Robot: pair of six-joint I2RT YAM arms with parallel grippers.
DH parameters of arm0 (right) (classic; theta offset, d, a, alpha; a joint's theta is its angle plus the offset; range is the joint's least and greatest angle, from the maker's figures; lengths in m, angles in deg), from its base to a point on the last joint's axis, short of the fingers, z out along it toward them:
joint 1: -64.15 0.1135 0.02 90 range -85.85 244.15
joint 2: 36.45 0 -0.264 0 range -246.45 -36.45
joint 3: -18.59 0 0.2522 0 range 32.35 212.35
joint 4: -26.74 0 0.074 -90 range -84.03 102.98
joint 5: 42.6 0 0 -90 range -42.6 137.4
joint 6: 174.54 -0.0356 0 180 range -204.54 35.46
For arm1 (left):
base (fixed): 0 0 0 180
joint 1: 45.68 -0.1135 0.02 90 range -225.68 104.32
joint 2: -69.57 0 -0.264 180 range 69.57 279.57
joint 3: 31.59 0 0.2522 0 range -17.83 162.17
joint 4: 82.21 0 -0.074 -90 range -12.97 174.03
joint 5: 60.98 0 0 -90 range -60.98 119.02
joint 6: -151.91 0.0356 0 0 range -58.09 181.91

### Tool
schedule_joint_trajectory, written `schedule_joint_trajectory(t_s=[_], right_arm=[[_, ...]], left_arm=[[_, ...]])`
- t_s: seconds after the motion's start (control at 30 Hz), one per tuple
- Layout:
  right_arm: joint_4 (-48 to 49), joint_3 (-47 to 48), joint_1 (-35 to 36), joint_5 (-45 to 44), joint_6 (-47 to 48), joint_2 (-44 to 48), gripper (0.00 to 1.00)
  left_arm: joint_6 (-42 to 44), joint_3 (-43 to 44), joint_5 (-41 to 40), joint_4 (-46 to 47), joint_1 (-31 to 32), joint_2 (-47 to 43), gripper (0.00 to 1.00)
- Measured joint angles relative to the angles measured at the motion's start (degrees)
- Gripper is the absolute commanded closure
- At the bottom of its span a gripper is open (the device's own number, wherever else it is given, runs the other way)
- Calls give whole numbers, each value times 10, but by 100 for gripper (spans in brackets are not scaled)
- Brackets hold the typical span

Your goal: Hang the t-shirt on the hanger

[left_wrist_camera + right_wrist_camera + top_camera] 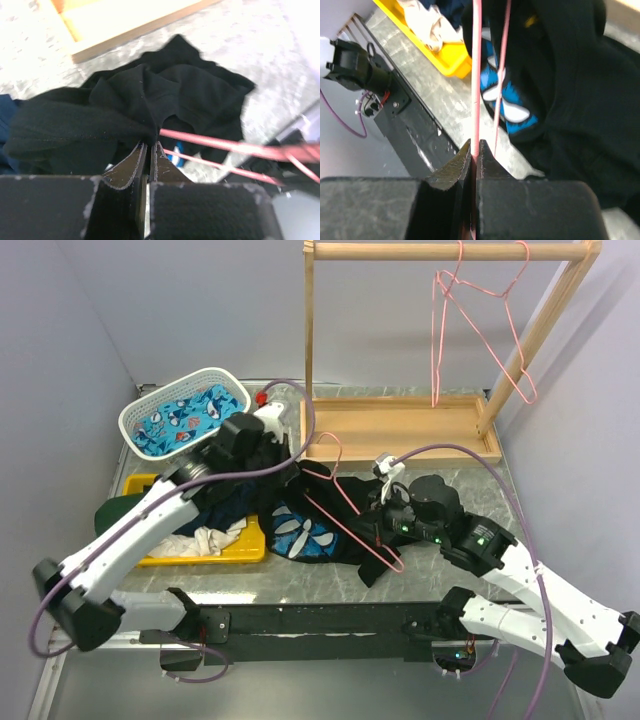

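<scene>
The black t-shirt is held up by my left gripper over the table's middle, its blue-and-white print facing up. A pink wire hanger is held up with its left end inside the shirt, hook toward the wooden stand. My left gripper is at the shirt's far left edge. In the left wrist view it is shut on a fold of the black t-shirt, and the hanger runs off to the right. My right gripper is at the hanger's near right side. In the right wrist view it is shut on the hanger, beside the print.
A yellow tray with white and dark garments sits at the left. Behind it is a white basket of blue patterned cloth. A wooden rack with two more pink hangers stands at the back on its base.
</scene>
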Motion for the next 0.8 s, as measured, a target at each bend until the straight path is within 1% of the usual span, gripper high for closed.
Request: schedule_joint_trajectory(t_s=[0.13, 0.2, 0.37, 0.5, 0.53, 0.6, 0.67, 0.7, 0.8], right_arm=[[75, -35, 1, 14, 5, -2, 100], [119, -54, 2, 24, 5, -6, 100], [245, -126, 8, 43, -2, -34, 100], [324, -161, 22, 42, -2, -78, 100], [340, -163, 25, 39, -2, -88, 100], [370, -163, 31, 36, -1, -108, 100], [392, -163, 35, 33, -1, -125, 100], [405, -164, 38, 31, -1, -133, 100], [435, -167, 41, 31, -2, -150, 100]], left_arm=[[4, -31, 23, 9, 11, -74, 92], [4, -53, 30, 18, 10, -103, 92], [-4, -99, 36, 35, 11, -132, 90], [-8, -130, 32, 39, 11, -148, 84], [-8, -137, 31, 42, 11, -151, 77], [-9, -153, 24, 53, 11, -161, 69], [-9, -165, 14, 59, 12, -169, 54], [-12, -173, 8, 65, 12, -173, 49], [-10, -188, -2, 75, 13, -184, 42]])
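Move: My left hand holds the t-shirt's lifted neckline at its fingertips; the left end of the hanger is just 2 cm back, 3 cm right and slightly below. From my right hand, which grips the hanger, that neckline is about 12 cm forward, 18 cm left, roughly level. The shirt's blue flower print lies some 8 cm back of my left hand, 3 cm left and 20 cm below; the yellow tray, 4 cm back, 28 cm left, equally low. I slide the hanger deeper into the t-shirt's neckline with my right hand, going about 8 cm left, edging forward, then sinking some 5 cm while keeping my grip. My left hand draws the neckline back about 5 cm over the hanger's end, rising briefly, then eases down and slightly left as its fingers open halfway and let go of the cloth. ##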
